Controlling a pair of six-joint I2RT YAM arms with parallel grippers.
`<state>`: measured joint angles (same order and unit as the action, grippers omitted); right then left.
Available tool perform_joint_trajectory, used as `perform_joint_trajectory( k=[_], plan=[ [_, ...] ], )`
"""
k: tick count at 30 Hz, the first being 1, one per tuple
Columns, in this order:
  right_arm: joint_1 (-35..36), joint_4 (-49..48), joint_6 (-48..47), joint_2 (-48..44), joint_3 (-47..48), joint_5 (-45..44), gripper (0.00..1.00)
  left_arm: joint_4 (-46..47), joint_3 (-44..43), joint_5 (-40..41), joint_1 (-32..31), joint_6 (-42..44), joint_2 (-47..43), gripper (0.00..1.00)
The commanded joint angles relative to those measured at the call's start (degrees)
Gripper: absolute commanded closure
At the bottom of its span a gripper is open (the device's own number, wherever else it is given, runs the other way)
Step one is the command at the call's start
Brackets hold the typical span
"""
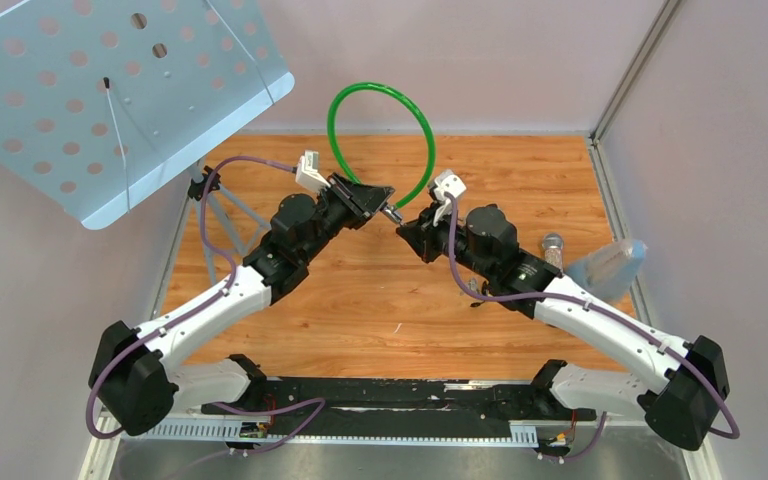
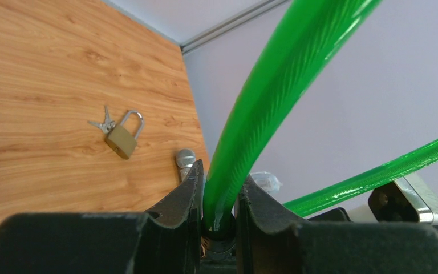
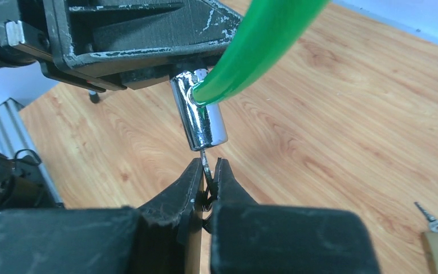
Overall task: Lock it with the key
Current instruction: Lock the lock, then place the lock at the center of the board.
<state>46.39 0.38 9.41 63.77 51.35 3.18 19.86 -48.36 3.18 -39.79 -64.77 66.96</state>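
Note:
A green cable lock (image 1: 430,130) loops up above the wooden table. My left gripper (image 1: 380,200) is shut on the cable (image 2: 274,85) just above its black collar, and the cable fills the gap between the fingers (image 2: 188,188). The lock's chrome barrel (image 3: 202,114) hangs below the left gripper. A thin key (image 3: 205,162) sticks out of the barrel's lower end. My right gripper (image 3: 207,168) is shut on that key, the fingertips pinching its shank close under the barrel. The key's head is hidden between the pads.
A brass padlock (image 2: 122,137) with small keys lies on the table. A silver cylinder (image 1: 552,245) and a clear plastic bag (image 1: 610,265) lie near the right wall. A blue perforated panel (image 1: 110,90) on a stand overhangs the far left corner.

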Motion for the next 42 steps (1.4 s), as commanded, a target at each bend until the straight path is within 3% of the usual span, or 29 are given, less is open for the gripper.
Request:
perform_joint_trajectory(
  k=[1, 7, 14, 21, 28, 32, 42],
  plan=[
    [-0.5, 1.7, -7.6, 0.8, 1.6, -8.0, 1.0, 4.6, -5.0, 2.6, -0.3, 2.6, -1.5, 1.0],
    [-0.3, 0.2, -15.9, -4.0, -3.7, 4.0, 1.0, 3.6, -6.1, 4.4, -0.2, 4.5, -0.8, 1.0],
    [-0.3, 0.6, -18.3, -8.8, -6.2, 6.0, 1.0, 3.0, -6.0, 6.9, -0.2, 5.7, -1.1, 1.0],
    [-1.0, 3.0, -7.1, -10.5, -6.3, -1.8, 1.0, 1.6, -4.7, 7.2, -0.1, 8.4, -2.1, 1.0],
    [-2.8, 3.7, 6.6, -14.1, -5.9, -1.9, 1.0, -10.0, -2.0, 4.3, 0.1, 12.5, 0.1, 1.0],
    [-3.4, 3.6, 9.4, -14.6, -4.9, -1.9, 1.0, -15.5, 0.2, -0.4, 0.3, 13.9, 2.8, 1.0],
    [-4.7, 3.5, 13.5, -6.1, -1.6, -1.3, 1.0, -16.4, 5.2, -9.0, 0.3, 10.9, 13.0, 1.0]
  ],
)
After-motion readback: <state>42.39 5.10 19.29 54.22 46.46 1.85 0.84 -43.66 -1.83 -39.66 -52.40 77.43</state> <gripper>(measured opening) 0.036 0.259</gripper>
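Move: The left hand already holds the green hose lock; bare tabletop lies roughly 31 cm under that hand and 4 cm back. From this hand, the yellow padlock is about 23 cm right and 3 cm back, the brass padlock some 22 cm right and 15 cm ahead, both 31 cm below. The right hand's key is in the lock cylinder, whose middle is some 3 cm ahead, 2 cm left and 2 cm above. Draw the right gripper back and to its right, about 5 cm at the furthest, keeping the key pinched so its shaft comes free of the lock cylinder. Hold the green hose lock fast in the left gripper, ease it slightly forward and up, then swing it quickly down some 20 cm towards the bare tabletop and a little back, rolling its left side up about 30 degrees and tipping the fingers down. ##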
